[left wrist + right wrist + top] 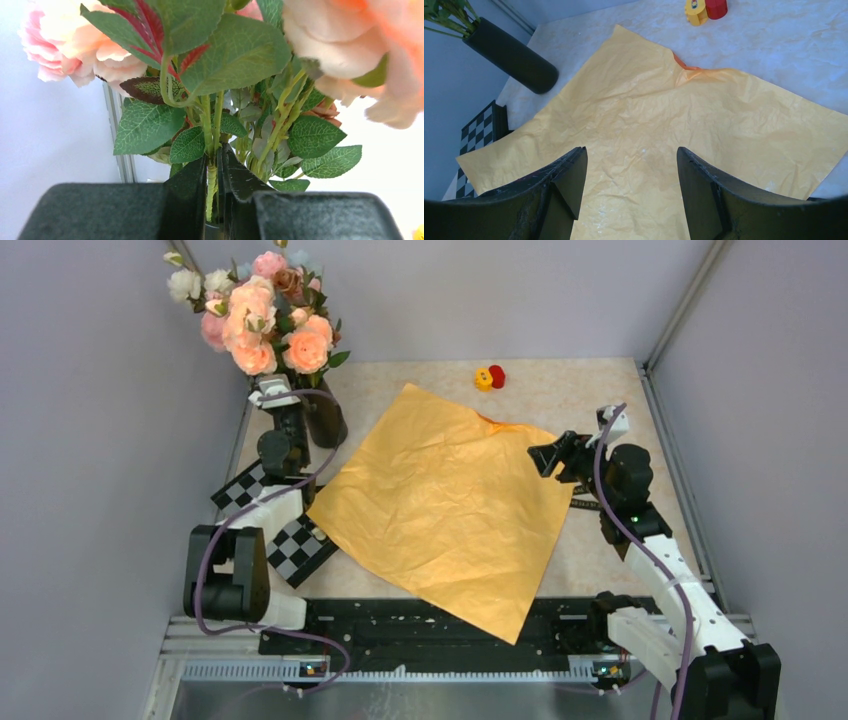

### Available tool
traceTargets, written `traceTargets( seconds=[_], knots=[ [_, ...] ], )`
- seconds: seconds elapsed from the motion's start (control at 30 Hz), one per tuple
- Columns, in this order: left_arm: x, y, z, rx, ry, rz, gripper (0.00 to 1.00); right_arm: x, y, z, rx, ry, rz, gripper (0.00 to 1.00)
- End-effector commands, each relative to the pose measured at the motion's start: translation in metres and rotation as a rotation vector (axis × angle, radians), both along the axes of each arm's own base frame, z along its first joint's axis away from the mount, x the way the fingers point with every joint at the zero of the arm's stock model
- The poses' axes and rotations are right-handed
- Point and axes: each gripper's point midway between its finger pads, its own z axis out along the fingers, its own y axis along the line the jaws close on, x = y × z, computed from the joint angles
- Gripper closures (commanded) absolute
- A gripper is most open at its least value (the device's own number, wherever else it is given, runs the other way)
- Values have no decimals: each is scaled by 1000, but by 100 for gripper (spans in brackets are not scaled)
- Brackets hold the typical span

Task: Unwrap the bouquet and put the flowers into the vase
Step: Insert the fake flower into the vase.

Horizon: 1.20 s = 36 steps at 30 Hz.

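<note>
The flowers (265, 315), pink and peach roses with green leaves, stand in the black vase (325, 415) at the back left. My left gripper (290, 415) is right beside the vase, just under the blooms. In the left wrist view the left gripper (214, 160) is shut on a thin green stem (212, 135), just above the vase's rim (212, 232). The bouquet's orange paper (450, 505) lies unfolded and flat on the table. My right gripper (545, 455) hovers open over the paper's right edge, and in its wrist view nothing but paper (664, 115) lies between the fingers of the right gripper (631, 160).
Small yellow and red pieces (489, 377) sit at the back of the table beyond the paper. A checkerboard plate (290, 540) lies under the left arm, partly covered by the paper's left corner. Grey enclosure walls stand close on both sides.
</note>
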Motion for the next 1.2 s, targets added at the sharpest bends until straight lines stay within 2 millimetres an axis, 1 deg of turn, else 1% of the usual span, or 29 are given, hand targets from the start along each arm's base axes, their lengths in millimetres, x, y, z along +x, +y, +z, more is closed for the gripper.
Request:
traceTargets(
  seconds=[0.0, 0.13, 0.33, 0.47, 0.53, 0.63, 0.7, 0.8, 0.87, 1.03, 1.13, 1.17],
  knots=[
    [8, -4, -8, -3, 6, -18, 99, 1, -2, 9, 16, -32, -2, 33],
    [15, -4, -25, -1, 48, -19, 99, 1, -2, 8, 18, -30, -1, 33],
    [21, -3, -45, -2, 98, -12, 100, 2, -2, 7, 19, -26, 1, 33],
    [23, -2, -53, -4, 116, -7, 99, 2, -1, 7, 20, -26, 2, 33],
    [21, -2, -54, -7, 118, -5, 97, 2, -1, 7, 20, -25, 2, 33],
    [18, -2, -52, -6, 117, -9, 84, 2, -2, 7, 20, -26, 0, 33],
    [15, -3, -51, -8, 115, -11, 74, 1, -2, 6, 20, -24, 0, 33],
    [10, -3, -50, -13, 112, -16, 65, 2, -2, 6, 24, -24, -1, 33],
    [8, -4, -49, -18, 109, -22, 58, 2, -2, 6, 26, -25, -1, 33],
    [-1, -3, -50, -31, 110, -23, 44, 2, -2, 4, 25, -23, -1, 33],
    [-5, -2, -52, -41, 114, -22, 28, 2, -2, 3, 26, -20, -2, 33],
    [-7, -3, -52, -60, 116, -31, 24, 2, -2, 3, 25, -22, -3, 32]
  ],
)
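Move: My left hand pinches the flower's stem. The vase mouth it leads into lies about 7 cm ahead of this hand, nearly straight in line, and some 11 cm below. Down on the table, roughly 34 cm below the hand, the chessboard's middle is about 14 cm back and 12 cm left, and the spread wrapping paper's is some 9 cm back and 24 cm right. From my idle right hand the vase mouth is about 18 cm ahead, 45 cm left and nearly level. Still pinching the stem, my left hand pushes it about 3.5 cm down and slightly forward towards the vase mouth, then holds still briefly. Next my fingers open wide and let go of the stem while the hand sinks some 4 cm more, tips down about 10 degrees, and finally eases back a centimetre. ##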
